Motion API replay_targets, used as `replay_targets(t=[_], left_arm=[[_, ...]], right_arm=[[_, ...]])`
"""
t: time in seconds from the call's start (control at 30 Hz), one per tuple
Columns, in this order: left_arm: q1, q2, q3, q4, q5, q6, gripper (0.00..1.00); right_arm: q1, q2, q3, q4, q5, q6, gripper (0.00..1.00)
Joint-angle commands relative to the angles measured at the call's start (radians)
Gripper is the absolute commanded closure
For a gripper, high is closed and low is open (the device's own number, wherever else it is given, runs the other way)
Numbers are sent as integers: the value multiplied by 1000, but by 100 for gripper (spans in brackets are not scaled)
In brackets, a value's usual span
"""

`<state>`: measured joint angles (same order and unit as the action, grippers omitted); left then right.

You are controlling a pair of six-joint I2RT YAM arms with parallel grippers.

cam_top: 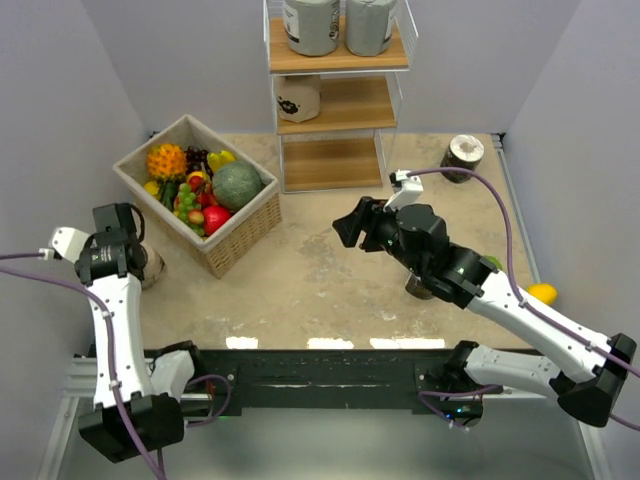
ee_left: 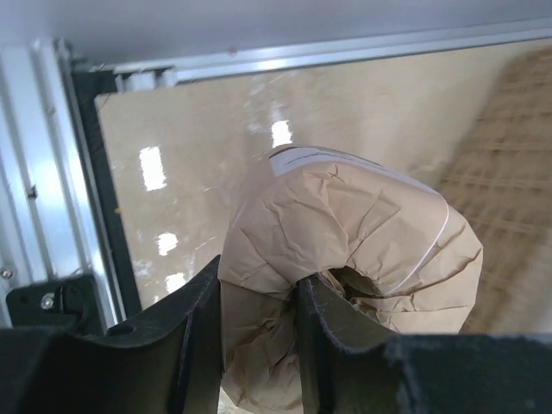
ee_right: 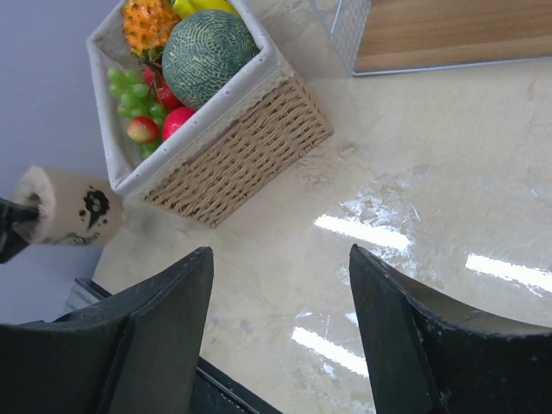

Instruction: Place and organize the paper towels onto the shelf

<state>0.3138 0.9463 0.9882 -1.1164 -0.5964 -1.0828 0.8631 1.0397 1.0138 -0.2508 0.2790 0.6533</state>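
Observation:
My left gripper (ee_left: 256,302) is shut on the wall of a tan paper towel roll (ee_left: 362,216), one finger inside its hollow core and one outside. From above, that roll (cam_top: 151,268) shows beside the left gripper (cam_top: 138,258), left of the basket. The shelf (cam_top: 335,165) stands at the back with two grey rolls (cam_top: 311,25) (cam_top: 370,25) on its top board and a tan printed roll (cam_top: 298,97) on the middle one. A dark-wrapped roll (cam_top: 465,152) stands at the back right. Another dark roll (cam_top: 420,288) is half hidden under the right arm. My right gripper (cam_top: 355,222) (ee_right: 280,259) hangs open over bare table.
A wicker basket (cam_top: 240,235) full of fruit sits between the left arm and the shelf. A yellow mango (cam_top: 542,293) lies by the right arm near the right wall. In the right wrist view the basket (ee_right: 233,147) and the held printed roll (ee_right: 73,207) show.

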Motion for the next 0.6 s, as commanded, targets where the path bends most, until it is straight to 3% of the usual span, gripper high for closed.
replay_targets(t=[0.0,0.1,0.17,0.23,0.33,0.43,0.57], left_arm=[[5,-52,202,91,72,197,78],[5,-76,274,179,203,320,82],[4,-83,306,210,340,365,79],[-1,-72,288,306,583,432,79],[-12,-69,233,414,806,449,80],[-120,-86,230,497,789,437,80],[-439,-18,300,524,669,426,77]], right_arm=[[1,-55,81,-44,46,-60,32],[1,-75,106,-87,78,-87,31],[1,-99,114,-117,95,-98,31],[1,-131,105,-134,123,-106,31],[1,-161,83,-153,144,-106,31],[1,-190,72,-177,155,-103,31],[1,-220,62,-196,172,-96,31]])
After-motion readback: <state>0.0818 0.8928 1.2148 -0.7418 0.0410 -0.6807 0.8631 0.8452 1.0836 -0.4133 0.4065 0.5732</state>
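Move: The held paper towel roll is headed for the free right part of the middle shelf, about 38 cm ahead of the left hand, 52 cm to its right and 8 cm higher. The brown roll already there is also 38 cm ahead, 38 cm right and 8 cm up; the fruit basket is some 22 cm ahead, 13 cm right and 9 cm lower. From the right hand the free spot is about 30 cm ahead, 2 cm right and 4 cm lower. Left hand lifts its roll some 15 cm and forward, then clockwise rightward over the basket; right hand rises rightward. ##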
